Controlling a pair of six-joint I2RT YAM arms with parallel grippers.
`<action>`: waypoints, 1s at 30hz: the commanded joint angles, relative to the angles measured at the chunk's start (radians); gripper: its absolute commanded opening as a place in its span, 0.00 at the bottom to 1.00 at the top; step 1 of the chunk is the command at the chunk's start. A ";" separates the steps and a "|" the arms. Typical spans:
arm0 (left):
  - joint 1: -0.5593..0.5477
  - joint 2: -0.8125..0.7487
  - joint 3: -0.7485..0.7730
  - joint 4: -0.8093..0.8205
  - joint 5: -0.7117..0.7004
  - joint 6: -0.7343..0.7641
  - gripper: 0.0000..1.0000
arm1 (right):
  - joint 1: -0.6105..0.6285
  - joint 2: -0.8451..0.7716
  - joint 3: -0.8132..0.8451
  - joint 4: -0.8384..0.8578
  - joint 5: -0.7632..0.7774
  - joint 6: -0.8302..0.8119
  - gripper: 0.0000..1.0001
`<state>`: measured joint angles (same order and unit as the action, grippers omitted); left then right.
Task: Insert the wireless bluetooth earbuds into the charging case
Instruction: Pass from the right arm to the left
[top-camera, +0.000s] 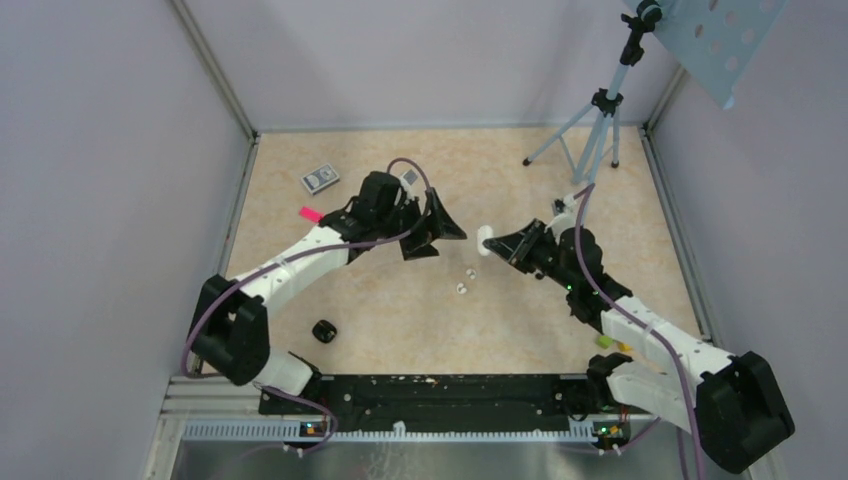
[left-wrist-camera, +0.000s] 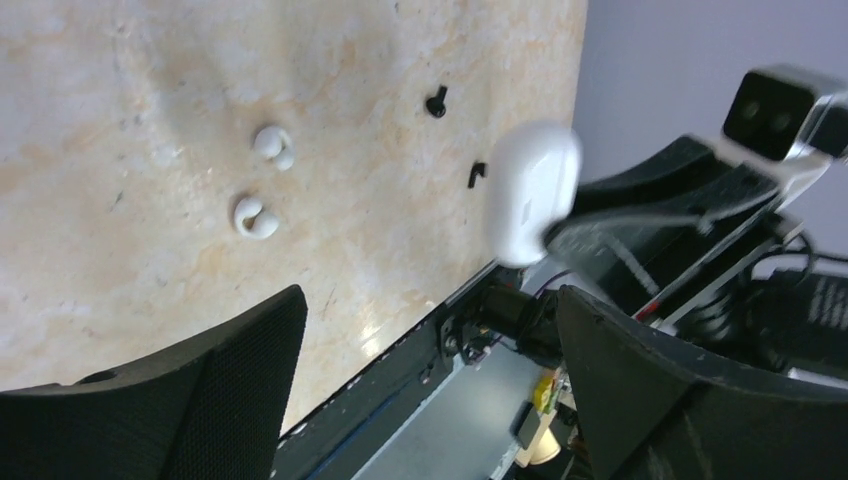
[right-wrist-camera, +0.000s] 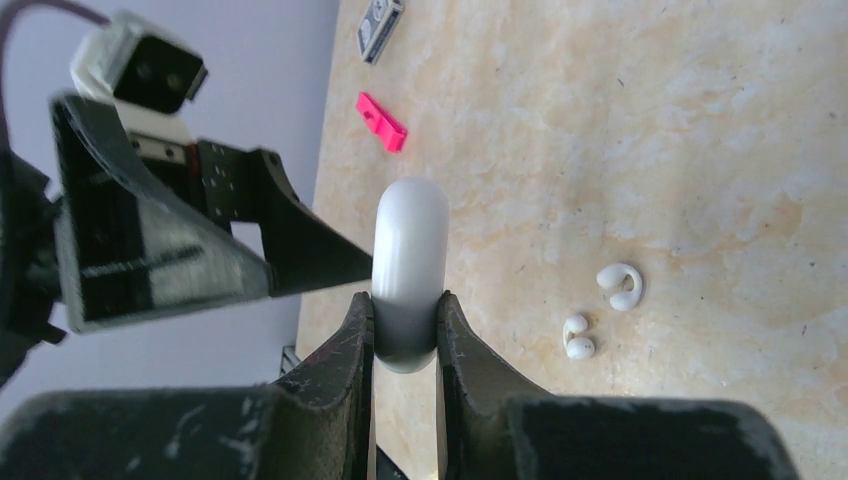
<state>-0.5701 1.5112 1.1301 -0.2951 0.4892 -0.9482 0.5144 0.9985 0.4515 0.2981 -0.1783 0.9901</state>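
My right gripper (top-camera: 500, 244) (right-wrist-camera: 402, 305) is shut on the lower end of a white rounded charging case (top-camera: 486, 241) (right-wrist-camera: 410, 240) (left-wrist-camera: 530, 190) and holds it above the table. My left gripper (top-camera: 441, 232) (left-wrist-camera: 432, 300) stands wide open just left of the case, apart from it, with nothing between its fingers. Two white earbuds (top-camera: 470, 271) (top-camera: 461, 289) lie on the table below the case, also seen as white earbuds (right-wrist-camera: 620, 285) (right-wrist-camera: 577, 338) (left-wrist-camera: 273, 145) (left-wrist-camera: 255, 217) in both wrist views.
A pink block (top-camera: 309, 213) (right-wrist-camera: 382, 122) and a card box (top-camera: 320, 179) lie at the back left. A small black object (top-camera: 323, 330) sits near the left arm's base. A tripod (top-camera: 592, 130) stands at the back right. Two tiny black pieces (left-wrist-camera: 436, 100) (left-wrist-camera: 477, 174) lie on the table.
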 joint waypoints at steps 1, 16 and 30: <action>-0.004 -0.177 -0.207 0.304 -0.055 0.009 0.99 | -0.053 -0.039 0.016 0.015 -0.111 -0.012 0.00; 0.079 -0.152 -0.354 0.916 0.438 -0.105 0.99 | -0.072 0.012 0.081 0.231 -0.390 0.127 0.00; 0.070 -0.025 -0.354 1.232 0.443 -0.337 0.66 | -0.070 0.112 0.023 0.591 -0.476 0.344 0.00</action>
<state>-0.4934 1.4567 0.7643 0.7647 0.9066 -1.1988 0.4519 1.0885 0.4751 0.7334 -0.6090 1.2785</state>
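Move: The white charging case, pinched in the right fingertips, is about 6 cm to the right of the empty, open left hand, roughly level fore and aft and some 2 cm lower. From the right hand, the left fingers wait about 8 cm to its left, 1 cm back and 2 cm higher. Below the left hand, some 18 cm down, lie two white earbuds: the far one 1 cm back and 4 cm right, the near one 4 cm back and 2 cm right. The charging case stays pinched in the right fingers as that hand lifts it about 9 cm and brings it left and back towards the left gripper, rolling its left side up and turning counter-clockwise. The left hand first draws back and left, then rises some 7 cm and eases right again, tipping its fingers up by about 30 degrees and partly closing them around the case's near end. ##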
